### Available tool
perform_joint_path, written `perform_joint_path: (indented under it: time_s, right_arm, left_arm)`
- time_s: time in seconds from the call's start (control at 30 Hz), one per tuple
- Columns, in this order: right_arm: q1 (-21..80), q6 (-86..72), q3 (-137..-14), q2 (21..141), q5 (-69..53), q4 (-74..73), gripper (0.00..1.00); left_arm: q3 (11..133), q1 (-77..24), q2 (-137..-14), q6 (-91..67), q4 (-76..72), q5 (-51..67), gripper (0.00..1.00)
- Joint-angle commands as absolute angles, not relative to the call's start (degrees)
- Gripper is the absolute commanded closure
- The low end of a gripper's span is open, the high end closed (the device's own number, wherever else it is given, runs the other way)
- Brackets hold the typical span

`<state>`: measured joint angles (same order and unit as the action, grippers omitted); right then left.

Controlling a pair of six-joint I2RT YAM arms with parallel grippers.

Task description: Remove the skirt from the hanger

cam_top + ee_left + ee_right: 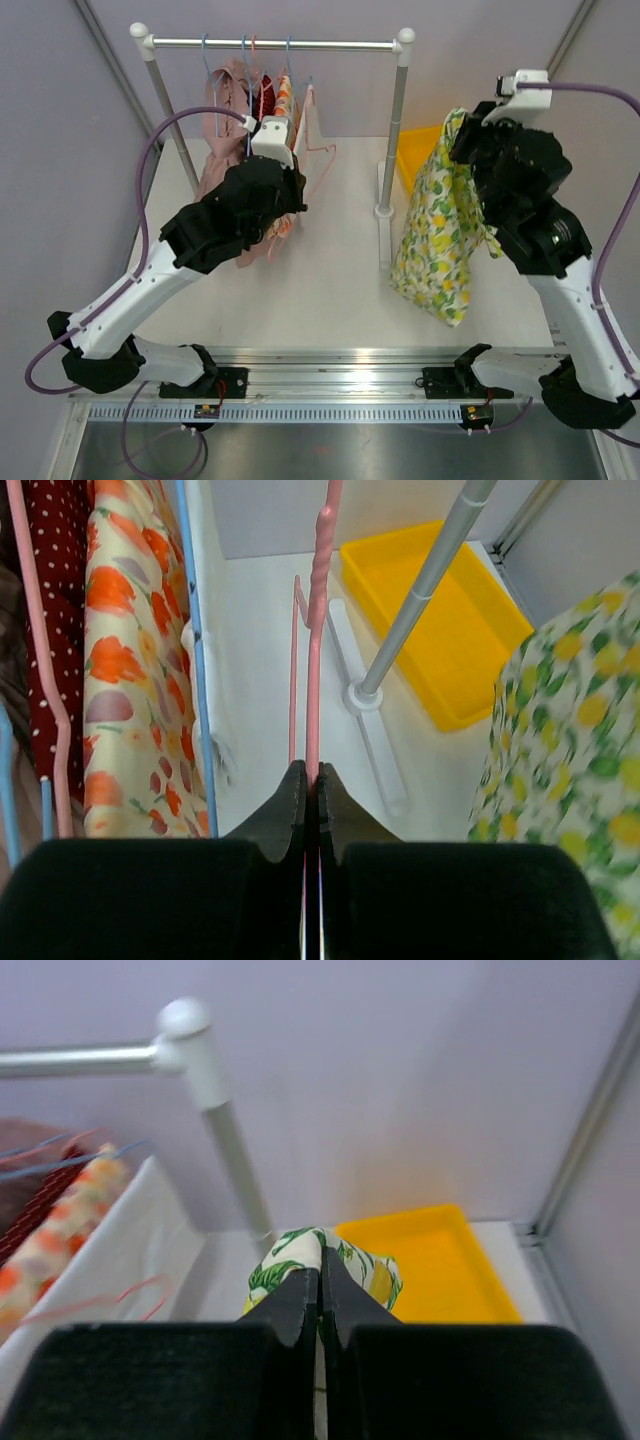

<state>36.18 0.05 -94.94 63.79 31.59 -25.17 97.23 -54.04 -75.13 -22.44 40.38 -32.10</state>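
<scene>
The skirt (435,230), white with yellow lemons and green leaves, hangs free to the right of the rack's right post. My right gripper (320,1260) is shut on a fold of its top edge (300,1250). A bare pink hanger (316,630) stands between the fingers of my left gripper (311,770), which is shut on its thin bar. In the top view this pink hanger (325,160) shows beside the clothes on the rack, clear of the skirt. The skirt's edge (570,780) also shows at the right of the left wrist view.
A metal clothes rack (275,44) holds several garments on blue and pink hangers (250,90), among them an orange floral piece (125,670). Its right post (395,130) stands between the two arms. A yellow bin (450,630) sits behind the post at the back right.
</scene>
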Motion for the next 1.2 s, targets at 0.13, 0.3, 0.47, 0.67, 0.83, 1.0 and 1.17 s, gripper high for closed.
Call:
perform_joint_path:
  time_s: [0.13,0.3,0.47,0.67,0.83,1.0,1.17]
  right_arm:
    - [17.07,4.13,-112.48,81.70,23.47,-23.29,1.00]
    - [10.38,1.24,-122.15,93.32,23.56,-20.84,1.00]
    - [4.40,-4.91,-121.74,101.51,21.45,-16.35,1.00]
    - [4.39,-15.71,-100.44,99.06,10.49,-20.39,0.01]
    - [6.23,-26.19,-74.05,86.85,0.27,-11.53,0.00]
    - [9.14,-27.24,-55.56,76.93,-4.04,-8.79,0.01]
    - [9.58,-26.28,-47.65,71.20,-6.41,-8.70,0.01]
  left_arm:
    - [91.33,-54.14,-68.82,-24.96,35.51,-31.38,1.00]
    - [89.65,-54.14,-68.73,-25.14,35.33,-30.94,1.00]
    - [90.26,-54.14,-70.22,-24.79,35.51,-30.58,1.00]
    - [97.36,-54.05,-76.96,-20.40,33.05,-31.90,1.00]
    - [113.47,-53.96,-87.52,-16.18,35.33,-32.78,1.00]
    - [123.04,-53.96,-93.24,-14.86,34.02,-32.61,1.00]
    - [127.52,-53.96,-97.28,-14.85,31.38,-31.82,1.00]
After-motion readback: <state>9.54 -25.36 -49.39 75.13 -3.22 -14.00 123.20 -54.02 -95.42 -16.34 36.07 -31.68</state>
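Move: The right gripper holds the skirt in the air: the yellow tray's middle lies about 18 cm ahead, 11 cm to its right and 48 cm below, and the rack's right post 10 cm ahead and 7 cm left. The left gripper grips the bare pink hanger: the free stretch of bar is some 12 cm ahead, 11 cm right and 15 cm up, with the white garment 10 cm ahead, 2 cm left, 5 cm down. Swing the right gripper about 23 cm forward and 13 cm right over the yellow tray, sinking, and open wide to let go of the skirt; then draw back and down, tipping the fingers steeply downward. Keep the left gripper shut on the pink hanger: ease slightly back and down, then forward, right and up about 12 cm towards the bar. ##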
